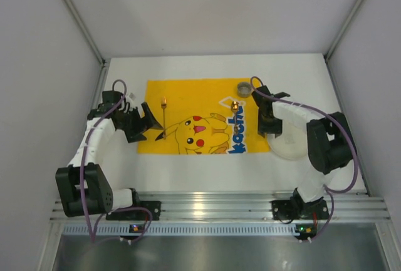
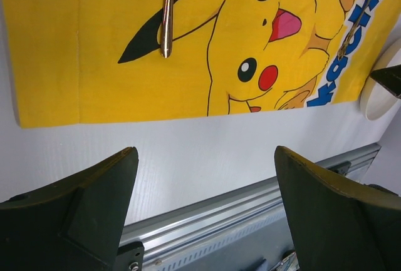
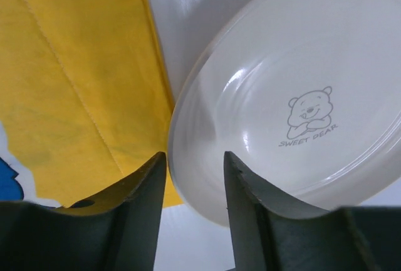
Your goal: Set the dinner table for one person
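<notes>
The dinner table is a white top with a yellow cartoon mat laid on it. A white plate with a bear print lies just off the mat's right edge. My right gripper is open and straddles the plate's near rim, one finger outside it and one over its inside. In the top view that gripper hangs over the plate. My left gripper is wide open with nothing in it, over the mat's left edge. A gold-handled utensil lies on the mat's left part.
A second gold utensil lies on the mat's right part. A small grey cup stands at the mat's far right corner. A ribbed aluminium rail runs along the table's near edge. White walls enclose the left, right and back.
</notes>
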Controlling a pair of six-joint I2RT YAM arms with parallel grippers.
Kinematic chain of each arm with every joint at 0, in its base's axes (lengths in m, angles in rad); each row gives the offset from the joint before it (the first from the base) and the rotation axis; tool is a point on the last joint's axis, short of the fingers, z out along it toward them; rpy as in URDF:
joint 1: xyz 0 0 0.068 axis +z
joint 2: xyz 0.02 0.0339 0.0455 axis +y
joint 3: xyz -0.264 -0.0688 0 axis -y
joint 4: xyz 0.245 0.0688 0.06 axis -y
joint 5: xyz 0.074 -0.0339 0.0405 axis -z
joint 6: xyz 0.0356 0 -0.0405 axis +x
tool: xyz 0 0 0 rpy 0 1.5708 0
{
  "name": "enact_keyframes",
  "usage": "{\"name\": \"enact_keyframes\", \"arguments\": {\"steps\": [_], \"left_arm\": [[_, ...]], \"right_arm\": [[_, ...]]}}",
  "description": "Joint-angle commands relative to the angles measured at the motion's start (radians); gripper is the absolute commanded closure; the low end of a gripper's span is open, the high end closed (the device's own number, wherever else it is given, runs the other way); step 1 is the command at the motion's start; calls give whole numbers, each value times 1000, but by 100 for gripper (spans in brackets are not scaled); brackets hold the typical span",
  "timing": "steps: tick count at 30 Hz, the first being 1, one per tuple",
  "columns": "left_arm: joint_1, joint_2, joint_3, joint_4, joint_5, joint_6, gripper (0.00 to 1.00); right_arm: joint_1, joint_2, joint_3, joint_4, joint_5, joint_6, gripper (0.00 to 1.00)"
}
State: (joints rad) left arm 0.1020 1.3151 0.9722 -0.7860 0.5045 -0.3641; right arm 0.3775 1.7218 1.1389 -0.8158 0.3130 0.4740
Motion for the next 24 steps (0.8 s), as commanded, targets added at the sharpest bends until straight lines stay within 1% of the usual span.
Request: {"name": "enact_keyframes", "arguments": {"steps": [1,3,4,6,7,8,11,15,16,17,18,19,20,21,22,23,24], "left_arm": [[-4,-63,-23,-30,12,16,5],[-4,-77,-33,-38,6,22,5],[-4,-86,-35,-47,5,25,5],[-4,-94,-40,-55,2,31,5],[-4,-102,-41,-59,-1,34,5],[-4,-103,-46,-64,0,36,5],[-2,-108,-47,-65,0,39,5],[-4,-106,-49,-64,9,39,5],[-5,-103,-49,-62,9,39,5],[-4,-103,-49,-61,11,37,5],[-4,-102,-47,-56,11,34,5],[-5,-106,-46,-56,8,33,5],[-7,-112,-35,-58,-9,31,7],[-5,-126,-27,-56,-17,24,7],[-5,-164,-23,-50,-29,19,6],[-4,-183,-9,-47,-37,14,6],[-4,-197,-3,-48,-52,2,6]], "right_arm": [[4,21,-2,9,35,9,60],[9,38,-7,13,41,11,65],[9,42,-10,15,44,11,76],[12,47,-18,20,54,12,86],[11,47,-19,18,57,14,98],[12,42,-19,18,58,14,100],[14,1,-13,1,77,15,100],[24,-85,31,-72,130,17,100],[40,-94,85,-92,149,15,100],[82,-102,122,-117,170,18,100],[107,-105,213,-175,210,21,100],[136,-102,267,-204,228,28,100],[197,-94,322,-230,242,38,100],[231,-71,381,-276,262,46,100],[265,-53,500,-295,264,49,100],[299,-30,559,-305,264,51,100],[369,22,673,-312,247,46,100]]}}
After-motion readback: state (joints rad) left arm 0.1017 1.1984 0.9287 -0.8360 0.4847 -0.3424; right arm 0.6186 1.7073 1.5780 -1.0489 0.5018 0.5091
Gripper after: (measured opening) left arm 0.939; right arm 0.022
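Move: The plate lies flat just right of the mat, its left rim already between the right hand's open fingers, its middle about 8 cm to that hand's right, 2 cm ahead and 2 cm below. The spoon lies some 9 cm ahead of the hand and 13 cm to its left; the metal cup stands about 19 cm ahead and 10 cm left. The mat's middle is roughly 25 cm left and 9 cm ahead. From the left hand the plate is about 49 cm to the right, 4 cm ahead and 11 cm below. The plate's left rim is pinched as the right hand settles about 1 cm lower and its half-open fingers shut on it. Keeping that hold, the hand rises, slowly, then fast, to some 13 cm above its start, swinging about 8 cm left and 4 cm forward towards the mat's middle while the fingertips tilt forward. The open left hand draws back about 2 cm. ##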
